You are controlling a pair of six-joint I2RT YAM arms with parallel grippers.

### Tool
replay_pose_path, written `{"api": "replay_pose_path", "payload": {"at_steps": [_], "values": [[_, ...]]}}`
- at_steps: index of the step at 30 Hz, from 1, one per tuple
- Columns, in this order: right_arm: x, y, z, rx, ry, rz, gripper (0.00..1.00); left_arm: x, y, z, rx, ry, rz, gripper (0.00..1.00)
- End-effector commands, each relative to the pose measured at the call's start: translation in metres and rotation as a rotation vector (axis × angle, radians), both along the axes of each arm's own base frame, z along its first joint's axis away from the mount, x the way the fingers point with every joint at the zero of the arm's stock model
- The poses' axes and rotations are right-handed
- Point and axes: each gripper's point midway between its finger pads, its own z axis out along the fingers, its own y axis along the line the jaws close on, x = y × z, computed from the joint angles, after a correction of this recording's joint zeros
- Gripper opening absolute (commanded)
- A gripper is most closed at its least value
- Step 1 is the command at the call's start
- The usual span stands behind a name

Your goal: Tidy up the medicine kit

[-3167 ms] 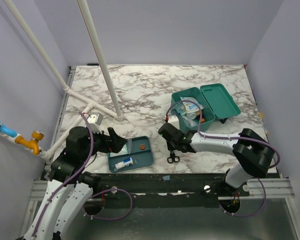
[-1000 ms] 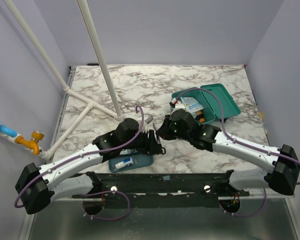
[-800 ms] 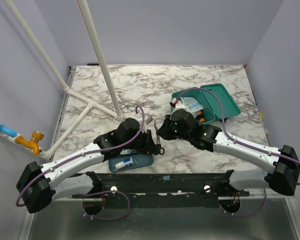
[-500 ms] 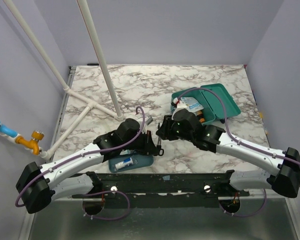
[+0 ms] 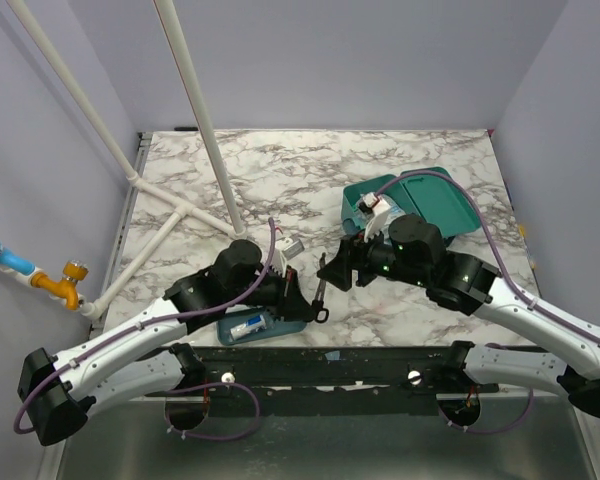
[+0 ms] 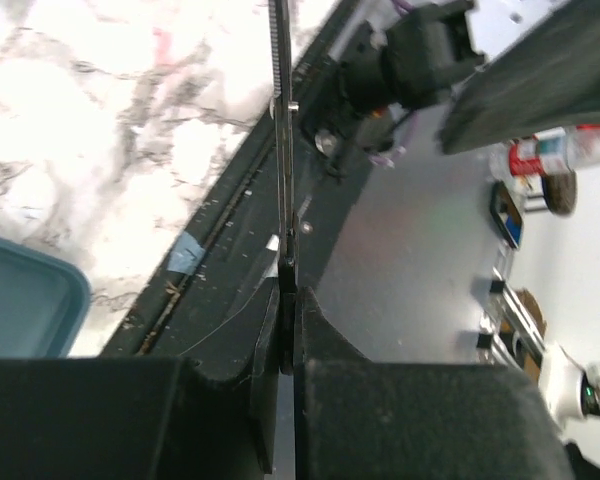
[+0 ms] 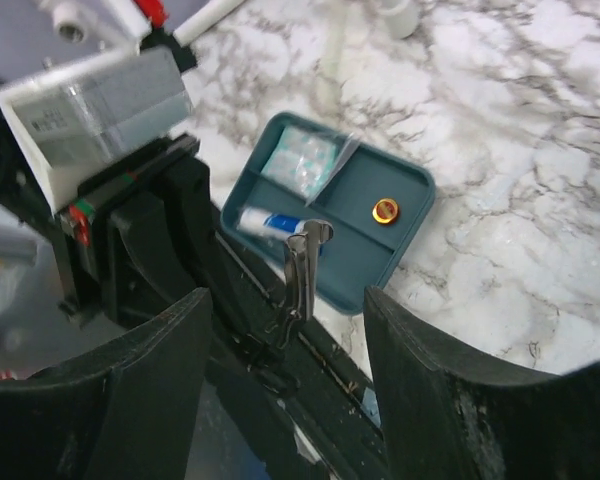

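Note:
A pair of dark scissors [image 5: 321, 290] hangs above the table's front edge, blades pointing up, with my left gripper [image 5: 302, 297] shut on it. In the left wrist view the scissors [image 6: 283, 150] show edge-on, pinched between the two fingers [image 6: 260, 340]. My right gripper [image 5: 346, 271] stands open just right of the scissors without touching them. In its own view the scissors [image 7: 301, 268] rise between its spread fingers [image 7: 155, 385]. The teal medicine kit [image 5: 438, 205] lies open at the back right, partly behind the right arm.
A flat teal divided tray [image 5: 285, 325] sits under the left arm. It [image 7: 395, 255] holds a white and blue tube [image 7: 268, 222], a clear packet [image 7: 305, 160] and a small orange cap [image 7: 385, 210]. White pipes [image 5: 215, 130] stand at the back left.
My right gripper has opened, let go of the scissors and drawn back to the right. My left gripper has shut on the scissors and now holds them alone, slightly nearer the front edge.

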Motion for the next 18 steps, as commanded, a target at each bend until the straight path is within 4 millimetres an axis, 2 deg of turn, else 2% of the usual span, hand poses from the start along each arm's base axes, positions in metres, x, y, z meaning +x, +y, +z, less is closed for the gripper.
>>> {"api": "replay_pose_path", "payload": {"at_steps": [1, 5, 11, 18], "values": [[-0.043, 0.001, 0.010, -0.008, -0.018, 0.261, 0.65, -0.038, 0.004, 0.039, -0.118, -0.052, -0.226, 0.00], [-0.063, -0.003, 0.024, -0.019, -0.046, 0.397, 0.64, -0.063, 0.019, 0.048, -0.123, -0.027, -0.337, 0.00], [-0.089, -0.003, 0.048, 0.012, -0.084, 0.574, 0.64, -0.089, 0.038, 0.050, -0.116, 0.007, -0.435, 0.00], [-0.108, 0.005, 0.045, 0.012, -0.042, 0.743, 0.64, -0.106, 0.052, 0.045, -0.094, 0.038, -0.513, 0.00]]}}
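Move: The scissors are in the left gripper, held by the handles. From the right gripper, open and empty, their middle lies about 4 cm left, 3 cm back and 5 cm below. The tray's centre lies about 12 cm left and 4 cm ahead of the left hand, some 15 cm below; in it, the orange cap is about 6 cm left and 8 cm ahead of that hand, the ointment tube some 16 cm left and 1 cm back. Keep the left gripper shut on the scissors' handles and draw them back about 8 cm towards the table's front edge, rising and easing left some 4 cm each while swinging the blades clockwise. Bring the open right gripper back alongside, about 8 cm and then up 5, turning it some 35 degrees counter-clockwise so that its fingers keep facing the scissors without touching them. ##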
